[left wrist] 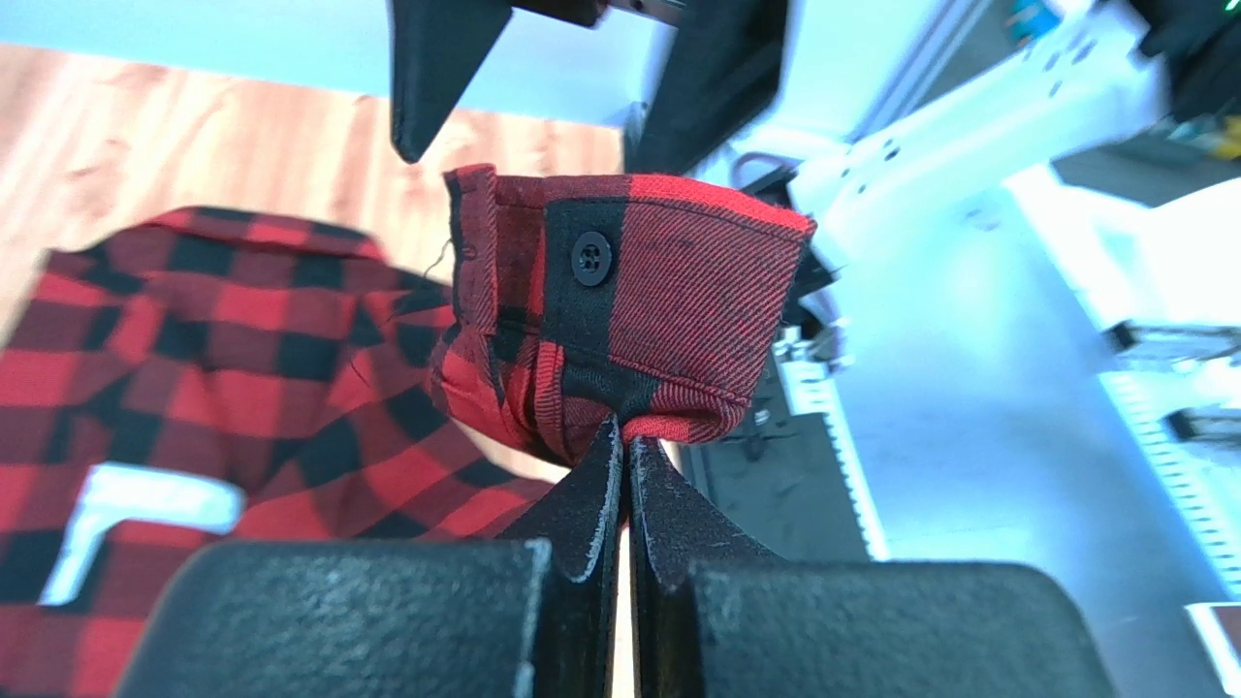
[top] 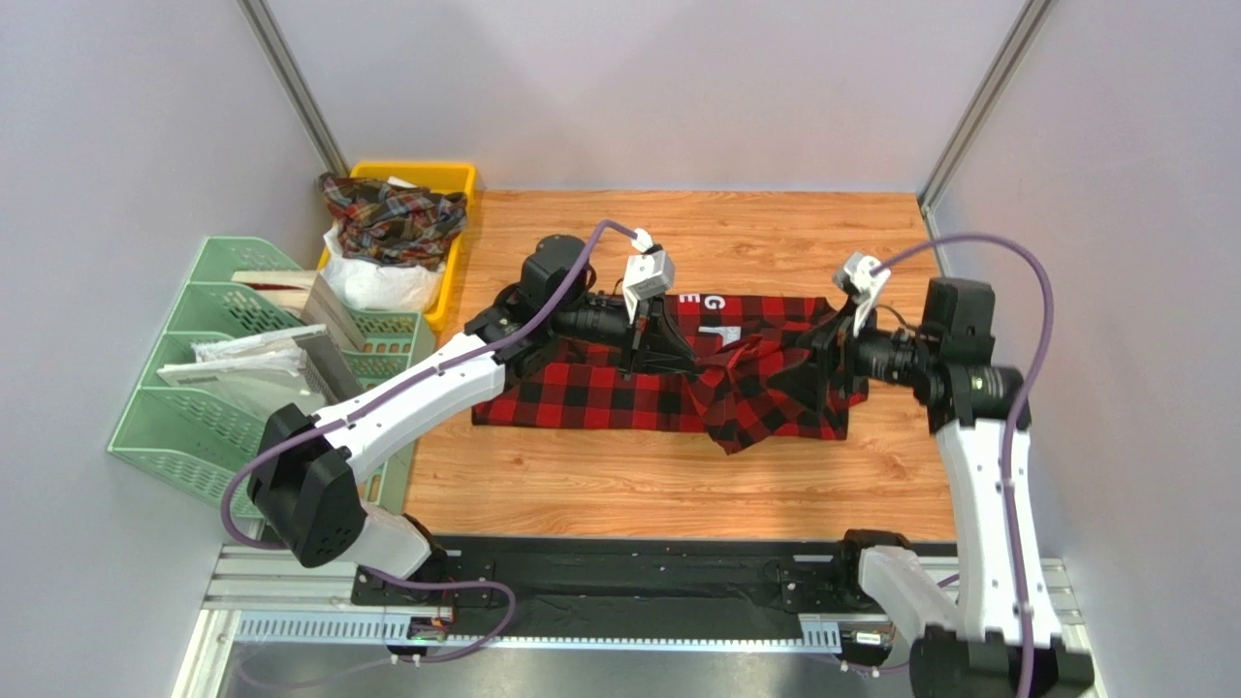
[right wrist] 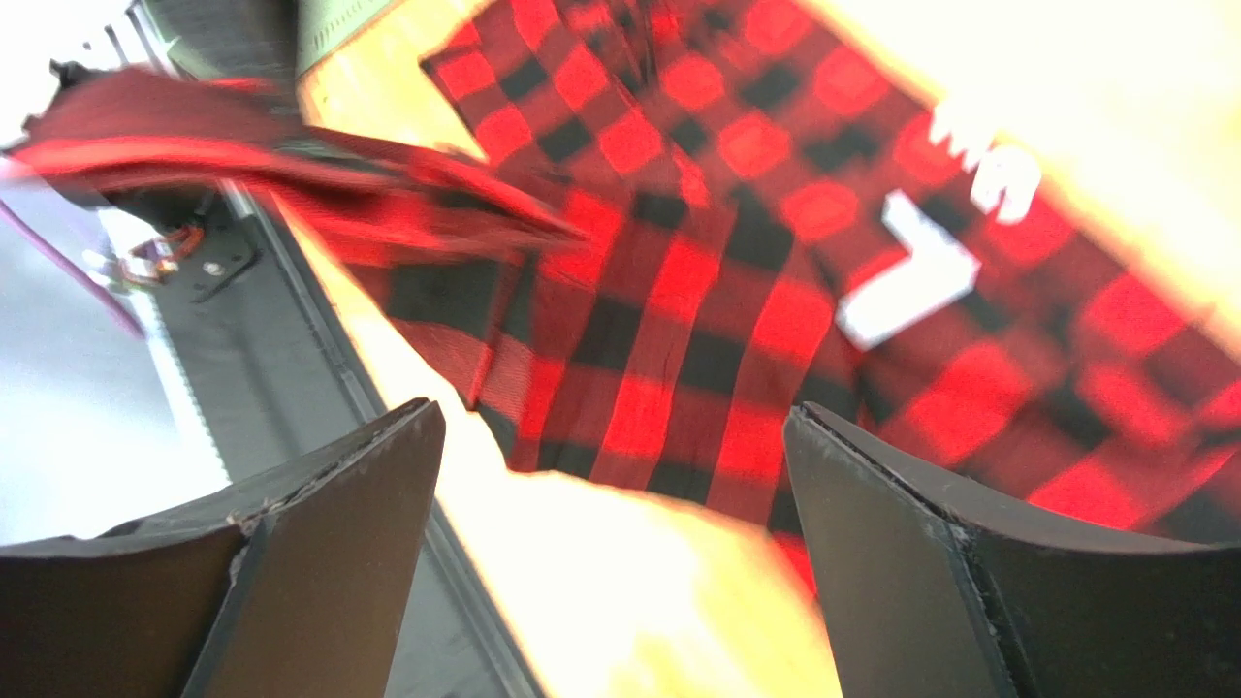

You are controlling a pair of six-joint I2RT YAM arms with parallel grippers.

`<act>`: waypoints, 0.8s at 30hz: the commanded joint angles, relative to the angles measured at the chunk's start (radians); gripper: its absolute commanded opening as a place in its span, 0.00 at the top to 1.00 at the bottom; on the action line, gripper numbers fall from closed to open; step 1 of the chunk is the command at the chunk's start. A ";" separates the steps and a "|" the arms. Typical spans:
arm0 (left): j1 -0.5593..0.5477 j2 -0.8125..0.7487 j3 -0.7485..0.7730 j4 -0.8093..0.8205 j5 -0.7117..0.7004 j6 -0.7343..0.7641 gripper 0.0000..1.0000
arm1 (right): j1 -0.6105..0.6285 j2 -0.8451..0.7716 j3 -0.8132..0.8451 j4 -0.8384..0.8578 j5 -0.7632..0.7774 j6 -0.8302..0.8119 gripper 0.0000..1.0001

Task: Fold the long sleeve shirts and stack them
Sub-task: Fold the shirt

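A red-and-black buffalo check long sleeve shirt (top: 583, 393) lies spread across the middle of the wooden table, with white lettering (top: 714, 301) on it. My left gripper (left wrist: 627, 429) is shut on the edge of the shirt's cuff (left wrist: 685, 291), which has a black button and hangs lifted above the cloth. In the top view the left gripper (top: 663, 346) is over the shirt's centre. My right gripper (right wrist: 612, 415) is open with nothing between its fingers, hovering above the shirt's right part (right wrist: 699, 291). Its dark fingers (left wrist: 437, 73) show just beyond the cuff in the left wrist view.
A yellow bin (top: 452, 182) at the back left holds another crumpled dark plaid shirt (top: 391, 215) and white cloth. A green wire rack (top: 190, 378) with flat items stands left of the table. Grey walls close in the sides. A black rail (top: 627, 575) runs along the near edge.
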 commanded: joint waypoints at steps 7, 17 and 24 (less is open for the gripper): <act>0.008 0.001 -0.053 0.323 0.173 -0.248 1.00 | 0.183 -0.103 -0.117 0.380 0.050 0.083 0.10; 0.008 0.010 -0.073 0.361 0.204 -0.277 1.00 | 0.285 -0.049 -0.037 0.408 0.035 0.108 0.24; 0.009 0.001 -0.089 0.342 0.191 -0.257 1.00 | 0.341 -0.088 0.003 0.324 0.037 0.115 0.85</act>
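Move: The raised sleeve's cuff, still pinched in the left fingers, pokes about 4 cm to the right of that hand. From the open right hand the cuff is some 8 cm to the left, about 1 cm back and 1 cm higher. Beneath on the table, the shirt body centres roughly 15 cm left of the right hand, level fore and aft, 13 cm down; the white print lies some 6 cm left, 4 cm ahead, just as low. Leftwards by about 7 cm, wavering slightly forward and back and rising some 3 cm mostly near the end, the right hand reaches for the held cuff; its fingers swing a little counter-clockwise, tip upwards and close from wide open to roughly a third around the cuff cloth. The left hand keeps its pinch and draws the cuff back about 3 cm, turning slightly clockwise. ##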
